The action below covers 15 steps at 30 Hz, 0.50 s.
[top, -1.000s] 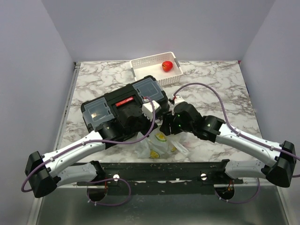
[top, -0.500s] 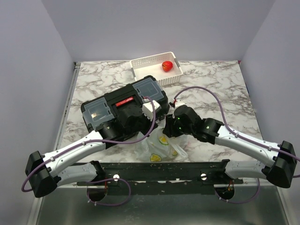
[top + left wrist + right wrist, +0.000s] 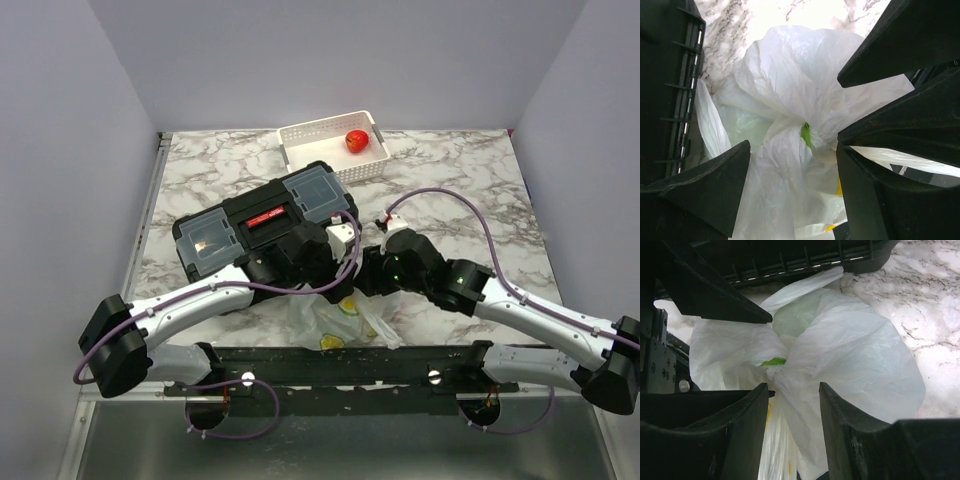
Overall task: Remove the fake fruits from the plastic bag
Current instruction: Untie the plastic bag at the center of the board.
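Observation:
The plastic bag (image 3: 335, 318) lies crumpled at the table's near edge, thin and white, with yellow fake fruits (image 3: 347, 306) showing through it. Both grippers hang over its gathered top. In the left wrist view my left gripper (image 3: 792, 167) is open, and the bag (image 3: 790, 100) bulges loosely between the fingers. A green bit (image 3: 805, 135) shows at the bag's twisted neck. My right gripper (image 3: 792, 425) also stands open around the neck of the bag (image 3: 850, 355), with plastic running through the gap. From above, the left gripper (image 3: 335, 283) and right gripper (image 3: 367, 285) nearly meet.
A black toolbox (image 3: 265, 215) sits just behind the bag, touching it, its edge close to both wrists. A white perforated basket (image 3: 322, 150) at the back holds a red fruit (image 3: 356, 140). Marble tabletop lies to the right and far left.
My left gripper has opened from shut and its arm has swung right. The bag has sagged lower toward the near edge. The right arm has shifted slightly right.

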### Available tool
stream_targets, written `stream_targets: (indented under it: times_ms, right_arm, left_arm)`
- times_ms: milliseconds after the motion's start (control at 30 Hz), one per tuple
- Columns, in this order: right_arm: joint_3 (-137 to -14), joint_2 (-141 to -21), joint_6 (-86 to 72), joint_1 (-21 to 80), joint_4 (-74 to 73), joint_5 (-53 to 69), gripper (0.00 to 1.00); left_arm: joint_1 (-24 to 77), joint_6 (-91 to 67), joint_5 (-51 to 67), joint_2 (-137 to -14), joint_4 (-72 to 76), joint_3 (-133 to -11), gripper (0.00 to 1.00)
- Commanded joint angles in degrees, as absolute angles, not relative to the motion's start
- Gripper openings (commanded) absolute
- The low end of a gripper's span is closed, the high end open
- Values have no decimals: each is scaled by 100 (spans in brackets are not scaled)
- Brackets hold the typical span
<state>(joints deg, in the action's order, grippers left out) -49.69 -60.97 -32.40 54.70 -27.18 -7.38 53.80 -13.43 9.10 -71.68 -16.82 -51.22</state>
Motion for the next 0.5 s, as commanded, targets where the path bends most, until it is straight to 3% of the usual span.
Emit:
stream_targets:
  times_ms: [0, 67, 233, 467]
  right_arm:
    - [-4752, -6113, -3296, 5485, -2758, -536, 49]
    - [-4701, -6166, -3333, 5487, -2674, -475, 49]
    - [-4599, -6354, -3384, 5485, -2488, -357, 49]
    - [-4650, -6589, -3729, 5487, -2216, -628, 46]
  left_arm:
    - [5396, -1330, 1244, -7256, -1821, -5258, 66]
    - [5397, -1304, 1303, -7286, -1869, -5255, 53]
    - [5396, -1303, 1156, -7179, -1916, -5265, 0]
    - [5396, -1445, 1101, -6768, -1659, -5172, 0]
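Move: The bag's knot, with its scrap of green, lies about 2 cm to the right of the left hand and 2 cm below it, level fore and aft. The nearer lemon patch on the bag is some 4 cm back and 2 cm right of that hand; the black case's middle is about 16 cm ahead and 16 cm left. From the right hand the knot is roughly 4 cm left, 1 cm ahead and 5 cm down; the loose white tail lies about 7 cm back and 2 cm right. Sinking about 1 cm and easing back as much, the left hand shuts its wide-open fingers and pinches the thin plastic right beside the green knot. Meanwhile the right hand drops about 3.5 cm from the other side, towards the knot, its fingers staying half open and tipping slightly steeper. ##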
